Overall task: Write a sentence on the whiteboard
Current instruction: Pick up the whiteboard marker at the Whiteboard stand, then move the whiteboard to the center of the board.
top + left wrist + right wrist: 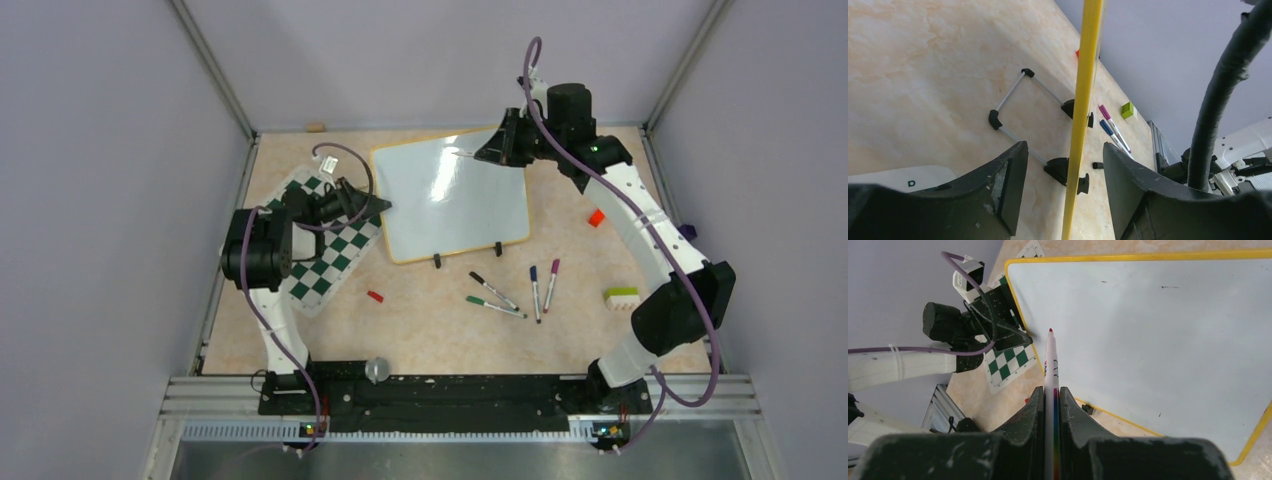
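The whiteboard point(450, 195), glossy white in a thin yellow frame, lies tilted at the middle of the table. My left gripper point(378, 207) is at its left edge. In the left wrist view the yellow frame point(1083, 100) runs between the fingers of the left gripper point(1065, 170), which is open with a gap on each side. My right gripper point(490, 150) hangs over the board's far right corner. It is shut on a white marker point(1050, 360), and the marker's red tip points at the board's surface point(1158, 330) near its left edge. The right gripper point(1052, 395) squeezes the barrel.
A green-and-white chess mat point(330, 250) lies under the left arm. Four capped markers point(535, 290) and a small red cap point(375, 296) lie in front of the board. A red block point(596, 217) and a green-white block point(621, 297) sit to the right. A wire stand point(1018, 95) shows under the board.
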Motion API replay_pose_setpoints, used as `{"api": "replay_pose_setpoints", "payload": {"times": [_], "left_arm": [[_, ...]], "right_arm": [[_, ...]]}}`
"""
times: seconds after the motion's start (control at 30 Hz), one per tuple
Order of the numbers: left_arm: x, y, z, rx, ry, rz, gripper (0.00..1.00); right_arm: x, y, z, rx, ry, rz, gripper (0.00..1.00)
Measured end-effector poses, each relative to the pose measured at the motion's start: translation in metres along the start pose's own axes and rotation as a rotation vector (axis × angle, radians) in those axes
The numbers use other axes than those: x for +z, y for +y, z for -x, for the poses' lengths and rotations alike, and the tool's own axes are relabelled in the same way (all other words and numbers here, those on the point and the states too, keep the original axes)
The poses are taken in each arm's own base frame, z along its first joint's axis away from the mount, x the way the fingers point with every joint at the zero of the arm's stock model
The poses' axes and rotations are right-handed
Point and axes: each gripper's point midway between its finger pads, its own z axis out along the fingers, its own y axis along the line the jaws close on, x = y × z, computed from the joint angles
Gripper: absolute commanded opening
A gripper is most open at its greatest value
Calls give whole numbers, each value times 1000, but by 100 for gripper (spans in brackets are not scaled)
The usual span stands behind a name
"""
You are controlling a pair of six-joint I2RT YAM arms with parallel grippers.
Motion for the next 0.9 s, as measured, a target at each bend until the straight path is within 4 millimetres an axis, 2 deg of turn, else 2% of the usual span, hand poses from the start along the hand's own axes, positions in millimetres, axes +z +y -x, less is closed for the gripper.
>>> {"api": "replay_pose_setpoints", "payload": {"times": [0.13, 0.6, 0.67, 0.7, 0.73, 0.9], "left_arm": [[2, 2, -10, 0, 24, -11, 47], [5, 3, -12, 48, 74, -57, 29], [5, 2, -12, 49, 78, -61, 18], [6, 2, -13, 50, 82, -65, 4], [6, 1, -14, 52, 85, -69, 0], [8, -6, -14, 44, 94, -89, 0]], "right_arm": [[0, 1, 0, -2, -1, 6, 0], [5, 0, -3, -3, -2, 25, 0], [5, 0, -4, -2, 0, 25, 0], [5, 0, -4, -2, 0, 25, 0], [6, -1, -5, -1, 1, 25, 0], [7, -3, -7, 2, 4, 21, 0]]}}
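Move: The whiteboard's left edge already stands between the left gripper's open fingers, only about 1 cm to the hand point's right, 1 cm back and 1 cm below. The stand's left clip lies roughly 9 cm to the hand's right, 3 cm back and 12 cm down; the chessboard's middle is some 20 cm left, 8 cm ahead and 14 cm down. From the right gripper, the whiteboard's left edge lies about 18 cm left, 3 cm ahead and 17 cm below. Close the left gripper from well open to nearly shut, so that its two pads pinch the whiteboard's yellow left edge between them. While closing, ease the hand down about 1 cm, then some 1.5 cm to the right onto the board and slightly back, turning it a few degrees clockwise. Keep the right fingers shut on the marker, letting that hand sink only about 1 cm. ##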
